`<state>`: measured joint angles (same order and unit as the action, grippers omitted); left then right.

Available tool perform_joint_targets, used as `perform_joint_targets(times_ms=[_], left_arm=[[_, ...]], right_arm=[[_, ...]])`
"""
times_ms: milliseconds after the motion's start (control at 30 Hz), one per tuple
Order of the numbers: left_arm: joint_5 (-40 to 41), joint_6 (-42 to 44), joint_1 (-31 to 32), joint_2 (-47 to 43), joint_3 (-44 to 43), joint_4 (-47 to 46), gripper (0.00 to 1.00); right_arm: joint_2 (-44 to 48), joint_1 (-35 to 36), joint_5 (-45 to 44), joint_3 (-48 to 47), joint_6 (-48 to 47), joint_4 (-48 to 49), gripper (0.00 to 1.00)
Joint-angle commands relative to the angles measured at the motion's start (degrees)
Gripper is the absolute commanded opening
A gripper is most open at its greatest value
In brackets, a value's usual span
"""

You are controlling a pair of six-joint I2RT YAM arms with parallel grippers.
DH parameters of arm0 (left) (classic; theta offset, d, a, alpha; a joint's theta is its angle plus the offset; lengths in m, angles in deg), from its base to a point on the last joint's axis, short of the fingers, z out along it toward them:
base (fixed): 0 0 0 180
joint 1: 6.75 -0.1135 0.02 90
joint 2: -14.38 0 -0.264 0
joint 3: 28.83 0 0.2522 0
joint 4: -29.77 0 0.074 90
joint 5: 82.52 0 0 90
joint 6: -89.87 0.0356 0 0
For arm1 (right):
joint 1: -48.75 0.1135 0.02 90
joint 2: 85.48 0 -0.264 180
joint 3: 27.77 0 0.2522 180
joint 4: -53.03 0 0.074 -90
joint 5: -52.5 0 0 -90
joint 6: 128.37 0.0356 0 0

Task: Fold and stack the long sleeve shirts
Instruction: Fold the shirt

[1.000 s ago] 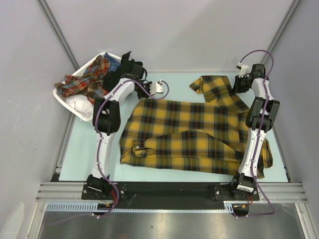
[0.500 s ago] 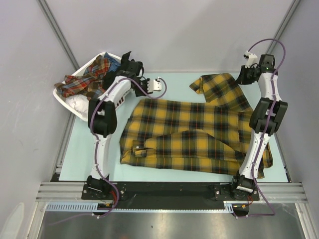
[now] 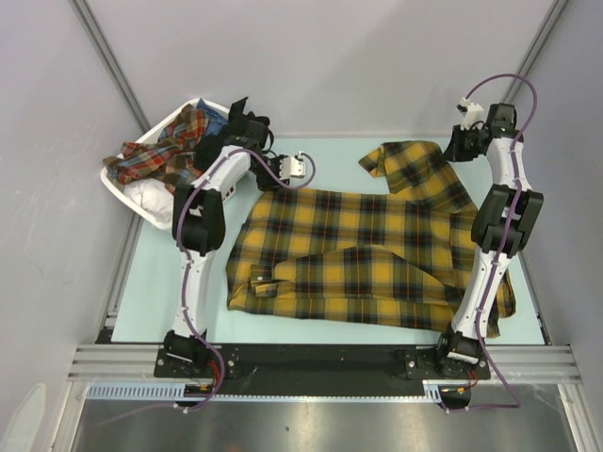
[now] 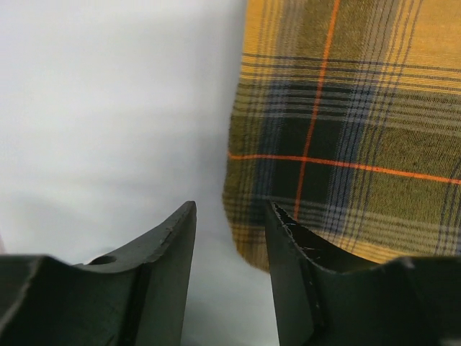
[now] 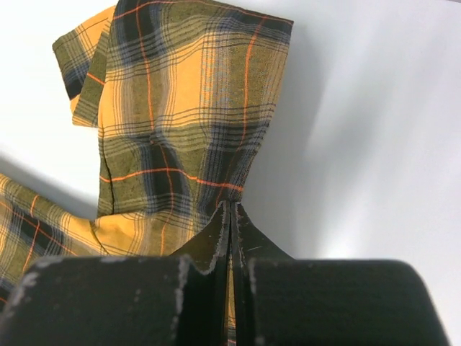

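Observation:
A mustard-yellow and black plaid long sleeve shirt (image 3: 358,245) lies spread across the middle of the table. My left gripper (image 3: 275,175) hovers at the shirt's back left corner. In the left wrist view the left gripper (image 4: 230,209) is open with the edge of the plaid corner between its fingers. My right gripper (image 3: 462,146) is at the back right, shut on the shirt's sleeve end. In the right wrist view the right gripper (image 5: 232,205) pinches the plaid cloth (image 5: 173,108), which hangs stretched from its tips.
A white basket (image 3: 122,184) stands at the back left corner of the table. It holds a red plaid shirt (image 3: 155,155) and some white cloth (image 3: 151,198). The shirt's near right edge drapes around the right arm's base (image 3: 462,344).
My left gripper has opened and let go of the shirt's corner. The right gripper has risen and moved back a little, drawing the sleeve out.

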<state>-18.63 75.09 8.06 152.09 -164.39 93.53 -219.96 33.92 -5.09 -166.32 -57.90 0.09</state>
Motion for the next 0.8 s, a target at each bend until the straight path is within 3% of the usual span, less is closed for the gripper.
perform_joint_targets(times_ms=[0, 67, 167, 300, 367, 567, 767], left_arm=[[-1.49, 3.7, -0.39, 1.68, -2.39, 1.5, 0.45], [-1.4, 4.49, -0.39, 1.95, -2.39, 2.38, 0.44], [-1.31, 5.55, -0.39, 2.21, -2.39, 3.52, 0.34], [-2.01, 5.99, -0.31, 1.43, -2.31, 3.88, 0.08], [-2.37, 5.82, -0.31, 0.72, -2.3, 3.7, 0.0], [-2.28, 3.27, -0.74, -3.41, -0.46, 1.34, 0.0], [-2.1, 3.53, -0.92, -12.72, 11.55, -6.82, 0.0]], right_arm=[[1.14, 0.33, 0.82, -2.03, -0.25, -0.72, 0.0], [0.97, 0.33, 0.64, -2.3, -0.33, -0.9, 0.0], [0.97, 0.42, 0.56, -2.65, -0.51, -1.34, 0.0], [1.49, 0.42, 0.64, -2.65, -0.51, -1.52, 0.0], [1.76, 0.33, 0.91, -2.65, -0.16, -1.69, 0.0], [5.53, -0.28, 2.05, -1.16, 0.46, -2.04, 0.0], [13.44, -1.96, 4.07, 7.1, 0.72, -0.99, 0.0]])
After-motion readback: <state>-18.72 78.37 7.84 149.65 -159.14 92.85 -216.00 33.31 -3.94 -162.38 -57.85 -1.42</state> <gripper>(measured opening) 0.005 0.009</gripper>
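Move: The left hand, fingers half open, has the shirt's far edge by its left corner about 3 cm below and 1 cm back, neither left nor right. The basket stands roughly 22 cm left and 5 cm ahead, and a folded sleeve end lies 22 cm back, 2 cm left. The right hand, holding its stretch of shirt up, has the near hem some 37 cm straight back and 11 cm below; the loose cuff is 19 cm left, 3 cm ahead, 10 cm below. Down about 2.5 cm and slightly back goes the left hand, one finger either side of the far edge by the left corner; its fingers shut and pinch the cloth there, it pauses, then starts rising some 1.5 cm. The right hand keeps its pinch on the raised cloth, nearly still until it sets off back towards the near hem, about 2 cm, while rising 1 cm. ##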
